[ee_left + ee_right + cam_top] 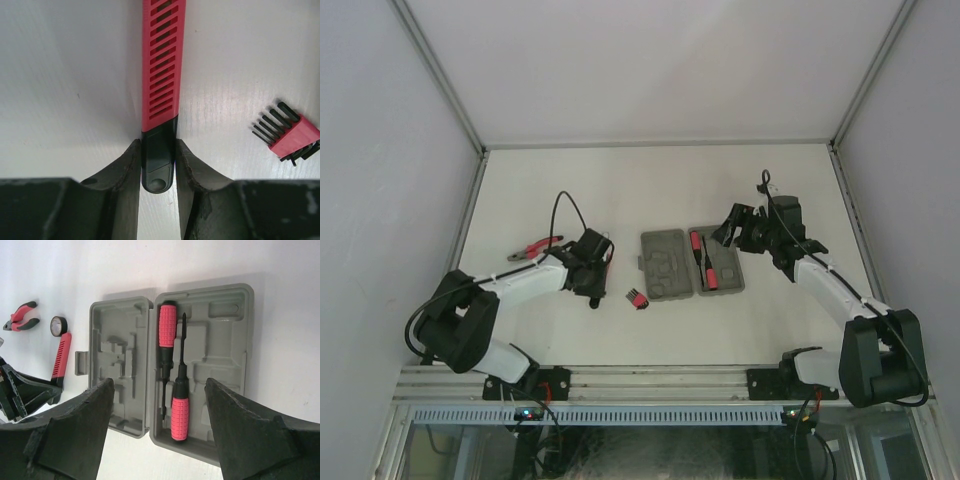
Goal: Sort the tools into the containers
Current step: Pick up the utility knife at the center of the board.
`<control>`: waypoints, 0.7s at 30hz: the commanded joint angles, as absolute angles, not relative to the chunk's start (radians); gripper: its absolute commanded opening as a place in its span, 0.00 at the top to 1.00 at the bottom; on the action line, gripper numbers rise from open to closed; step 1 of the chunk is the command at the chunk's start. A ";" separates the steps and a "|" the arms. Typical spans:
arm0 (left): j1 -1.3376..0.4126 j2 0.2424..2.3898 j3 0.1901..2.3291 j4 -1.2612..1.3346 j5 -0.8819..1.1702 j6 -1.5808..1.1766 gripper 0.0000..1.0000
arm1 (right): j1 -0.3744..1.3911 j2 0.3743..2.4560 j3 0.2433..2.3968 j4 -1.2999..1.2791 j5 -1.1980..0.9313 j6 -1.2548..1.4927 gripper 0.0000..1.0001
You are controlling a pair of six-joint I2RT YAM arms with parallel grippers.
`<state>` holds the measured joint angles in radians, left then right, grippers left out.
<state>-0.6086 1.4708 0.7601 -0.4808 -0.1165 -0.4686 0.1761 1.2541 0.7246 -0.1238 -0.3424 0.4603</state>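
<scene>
The grey tool case (pixel 666 266) lies open mid-table, also in the right wrist view (pixel 120 345). Its right half holds two red-handled screwdrivers (pixel 167 330) (pixel 180 410); its left half is empty. My left gripper (pixel 158 150) is shut on the black end of the longer red-black tool (pixel 160 70), left of the case (pixel 595 270). The hex key set (pixel 292 135) lies to its right (pixel 636 297). The red-handled pliers (pixel 535 248) (pixel 20 316) lie further left, and the small black ring (pixel 58 326) lies at the far end of the red-black tool. My right gripper (pixel 159 382) is open and empty above the case's right half (pixel 732 228).
White walls and a metal frame enclose the white table (pixel 650 190). The arm bases sit on the rail at the near edge (pixel 650 385). My left arm's cable (pixel 560 205) loops above the pliers.
</scene>
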 commanded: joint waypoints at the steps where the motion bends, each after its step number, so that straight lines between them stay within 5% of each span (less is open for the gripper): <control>1: -0.615 1.449 0.824 -0.478 -0.136 -0.494 0.70 | 0.167 1.224 0.739 -0.102 -0.311 0.457 0.27; 15: -0.612 1.270 0.802 -0.357 0.025 -0.470 0.90 | 0.166 1.123 0.748 -0.119 -0.257 0.468 0.27; 21: -0.611 1.193 0.821 -0.291 0.088 -0.475 0.95 | 0.166 1.085 0.745 -0.030 -0.423 0.461 0.27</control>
<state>-0.6086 1.2602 0.7708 -0.3817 0.0174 -0.4843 0.1699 1.1202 0.7246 -0.1253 -0.3008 0.4610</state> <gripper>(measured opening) 0.330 0.728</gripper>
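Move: The utility knife already sits between the left fingers at its black end, down at the table; its middle is about 4 cm ahead and 2 cm right of the left hand. The tape ring lies some 9 cm ahead and 4 cm right, the hex key set about 9 cm straight right, and the case's left half 7 cm ahead and 16 cm right. From the right hand the knife is roughly 29 cm left, 8 cm back and 11 cm below. Keep the left fingers pinched on the knife's black end and lift it off the board, slowly at first, then quicker: about 7 cm up, drifting some 4 cm right towards the open case. As it rises, swing the fingertips out to the right and forward by around 20 degrees. Raise the open, empty right gripper about 4 cm above the case. ##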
